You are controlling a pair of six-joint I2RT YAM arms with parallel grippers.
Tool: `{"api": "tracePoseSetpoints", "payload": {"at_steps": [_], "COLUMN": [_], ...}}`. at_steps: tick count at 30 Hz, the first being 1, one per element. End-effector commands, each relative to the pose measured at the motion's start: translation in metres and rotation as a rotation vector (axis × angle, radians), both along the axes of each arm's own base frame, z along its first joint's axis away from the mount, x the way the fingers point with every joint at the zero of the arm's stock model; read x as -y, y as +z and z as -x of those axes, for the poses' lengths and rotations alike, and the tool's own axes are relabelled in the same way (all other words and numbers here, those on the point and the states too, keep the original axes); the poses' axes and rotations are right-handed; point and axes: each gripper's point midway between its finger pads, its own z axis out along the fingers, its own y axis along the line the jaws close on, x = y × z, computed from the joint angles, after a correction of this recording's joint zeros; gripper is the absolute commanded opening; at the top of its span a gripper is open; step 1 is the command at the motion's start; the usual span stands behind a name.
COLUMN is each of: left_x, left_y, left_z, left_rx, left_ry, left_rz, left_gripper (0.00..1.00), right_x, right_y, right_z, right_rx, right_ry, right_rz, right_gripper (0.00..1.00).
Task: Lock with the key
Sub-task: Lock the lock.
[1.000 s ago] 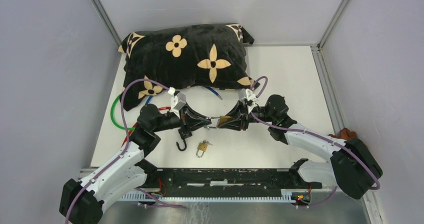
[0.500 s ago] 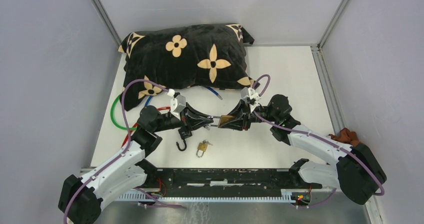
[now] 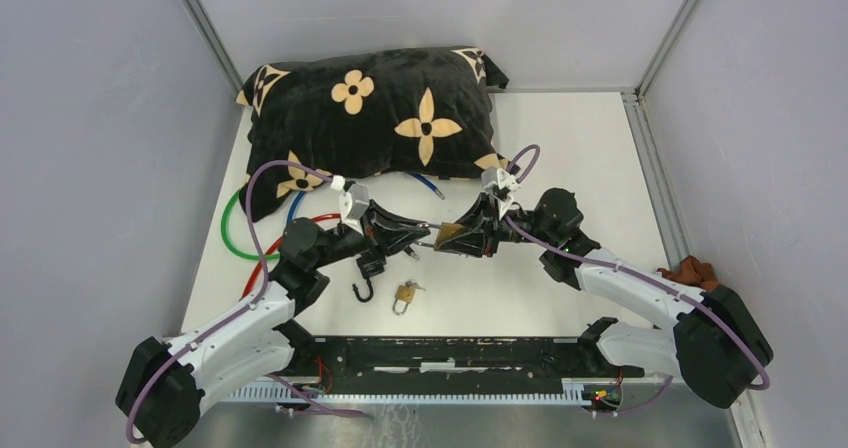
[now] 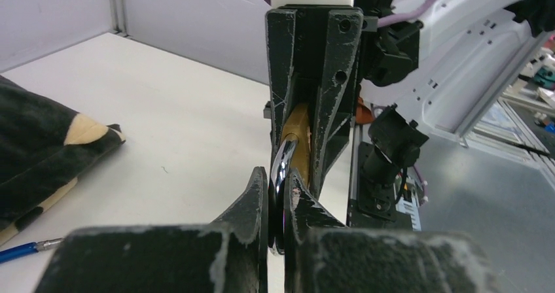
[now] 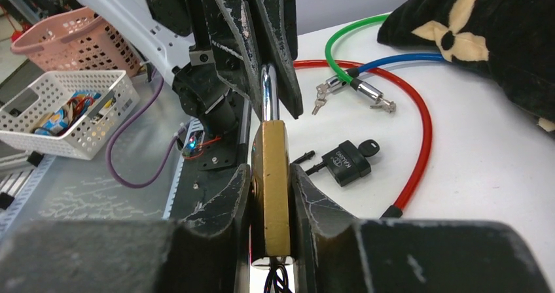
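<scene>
A brass padlock is clamped by its body between the fingers of my right gripper, above the table's middle. Its silver shackle points at the left arm, and my left gripper is shut on it. The two grippers meet tip to tip, left gripper and right gripper, with the padlock between them. Something thin, dark and looped hangs under the padlock's base. No key shows clearly in this padlock.
A black flowered pillow lies at the back. Green, red and blue cable locks with small keys lie on the left. A black padlock, a small brass padlock and a black hook lie nearer the front.
Both grippers' tips, still joined at the padlock, have shifted slightly toward the pillow. The left wrist has moved slightly the other way, toward the front. Neither grip has changed.
</scene>
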Motion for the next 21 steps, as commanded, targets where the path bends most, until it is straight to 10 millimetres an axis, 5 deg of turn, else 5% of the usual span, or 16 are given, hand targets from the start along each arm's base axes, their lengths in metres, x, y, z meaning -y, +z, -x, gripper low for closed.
{"api": "tracePoseSetpoints", "payload": {"at_steps": [1, 14, 18, 21], "left_x": [0.021, 0.031, 0.036, 0.038], "left_y": [-0.015, -0.015, -0.007, 0.007], "left_z": [0.018, 0.032, 0.043, 0.051], "left_rx": [-0.210, -0.196, -0.146, -0.091], "left_ry": [-0.080, -0.151, -0.213, -0.253], "left_rz": [0.013, 0.018, 0.022, 0.042], "left_gripper": [0.02, 0.02, 0.02, 0.02], "right_x": [-0.017, -0.043, -0.061, -0.069], "right_y": [0.114, 0.149, 0.134, 0.103], "right_z": [-0.022, -0.047, -0.052, -0.056], "right_rx": [0.216, 0.260, 0.260, 0.251], "right_ry": [-0.145, -0.127, -0.074, -0.031], "right_rz": [-0.283, -0.279, -0.209, -0.117], "right_gripper": [0.00, 0.00, 0.00, 0.00]}}
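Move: The left fingers already pinch the shackle of the brass lock, whose body lies about 6 cm to their right and level. The right fingers already grip that body, its middle some 2 cm to their left. On the table, roughly 24 cm below the left hand, the black padlock lies about 12 cm left and 1 cm back; the small brass padlock about 4 cm left and 8 cm back. Both hands, keeping shackle and body pinched, raise the lock 6–7 cm, also carrying it forward about 5, slightly left. ##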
